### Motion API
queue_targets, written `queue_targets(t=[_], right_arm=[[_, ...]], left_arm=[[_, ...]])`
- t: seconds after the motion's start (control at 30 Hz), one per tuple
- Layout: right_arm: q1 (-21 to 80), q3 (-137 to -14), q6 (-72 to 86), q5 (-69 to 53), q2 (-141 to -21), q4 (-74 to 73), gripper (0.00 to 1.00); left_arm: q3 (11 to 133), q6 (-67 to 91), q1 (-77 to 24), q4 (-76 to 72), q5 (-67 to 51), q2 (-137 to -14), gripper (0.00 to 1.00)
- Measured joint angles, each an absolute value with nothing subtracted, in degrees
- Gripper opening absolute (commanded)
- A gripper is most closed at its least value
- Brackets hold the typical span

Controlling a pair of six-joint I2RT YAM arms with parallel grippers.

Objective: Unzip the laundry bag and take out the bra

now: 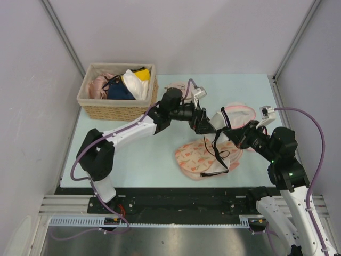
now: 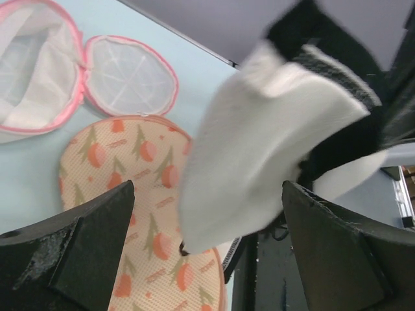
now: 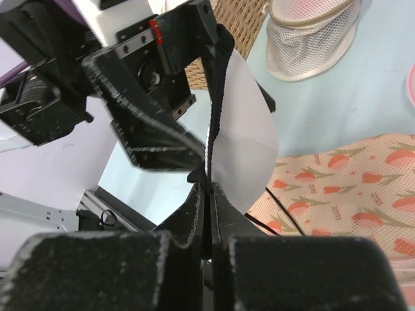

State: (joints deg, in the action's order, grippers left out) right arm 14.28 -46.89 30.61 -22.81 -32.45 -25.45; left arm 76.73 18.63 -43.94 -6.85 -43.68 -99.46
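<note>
The bra [image 1: 218,119], a white padded cup with black edging, hangs in the air over the table's middle, its black straps [image 1: 214,152] trailing down onto the laundry bag [image 1: 205,158]. My right gripper [image 3: 209,184] is shut on the bra's black edge [image 3: 215,116]; it shows in the top view too, right gripper [image 1: 233,133]. My left gripper [image 2: 207,243] stands wide open, and the white cup [image 2: 259,149] sits just ahead between its fingers, unpinched. The cream-peach printed laundry bag [image 2: 130,194] lies flat below.
A round white mesh bag with a pink rim [image 1: 238,114] lies open behind the laundry bag. A small mesh bag [image 1: 178,88] stands by a wicker basket [image 1: 114,111] of garments at the back left. Grey walls enclose the table.
</note>
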Motion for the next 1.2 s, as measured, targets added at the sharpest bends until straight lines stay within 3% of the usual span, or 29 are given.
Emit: queue_targets(t=[0.47, 0.67, 0.7, 0.77, 0.87, 0.93, 1.2], right_arm=[[14.3, -46.9, 31.0, -22.8, -33.0, -25.4, 0.0], [14.3, -46.8, 31.4, -22.8, -34.1, -24.9, 0.0], [14.3, -46.8, 31.5, -22.8, -34.2, -24.9, 0.0], [14.3, -46.8, 31.5, -22.7, -34.4, -24.9, 0.0], [14.3, -46.8, 31.6, -22.7, -34.5, -24.8, 0.0], [14.3, -46.8, 31.8, -22.3, -34.5, -24.7, 0.0], [14.3, -46.8, 32.8, -21.8, -34.4, -24.6, 0.03]], left_arm=[[74.9, 27.5, -41.2, -16.8, -52.8, -101.3, 0.97], [72.1, 34.9, -41.4, -25.7, -57.7, -101.3, 0.71], [72.1, 35.7, -41.4, -26.6, -58.3, -101.3, 0.59], [72.1, 37.1, -41.5, -28.0, -59.3, -101.3, 0.47], [72.2, 38.7, -41.7, -29.2, -60.6, -101.4, 0.13], [72.8, 39.2, -42.0, -29.3, -61.2, -101.9, 0.02], [76.4, 34.5, -42.2, -20.2, -59.2, -102.3, 0.0]])
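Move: Just to the left hand's right, about 3 cm off and a couple of centimetres higher, is the white cup of the bra, its near edge by the open fingers; the same cup lies some 4 cm left and 2 cm ahead of the right hand, which already holds the black band. Some 20 cm below the left hand lies the carrot-patterned laundry bag, about 4 cm back and 2 cm right, with the pink-rimmed mesh bag roughly 15 cm ahead and 14 cm right. Nudging forward a couple of centimetres at first, the left hand then draws back about 5 cm and climbs nearly 4, its right-pointing fingers swinging some 15 degrees clockwise and tipping up a little as they close from wide open to pinch the left edge of the bra's cup. The right fingers keep their grip on the black band, almost still. ##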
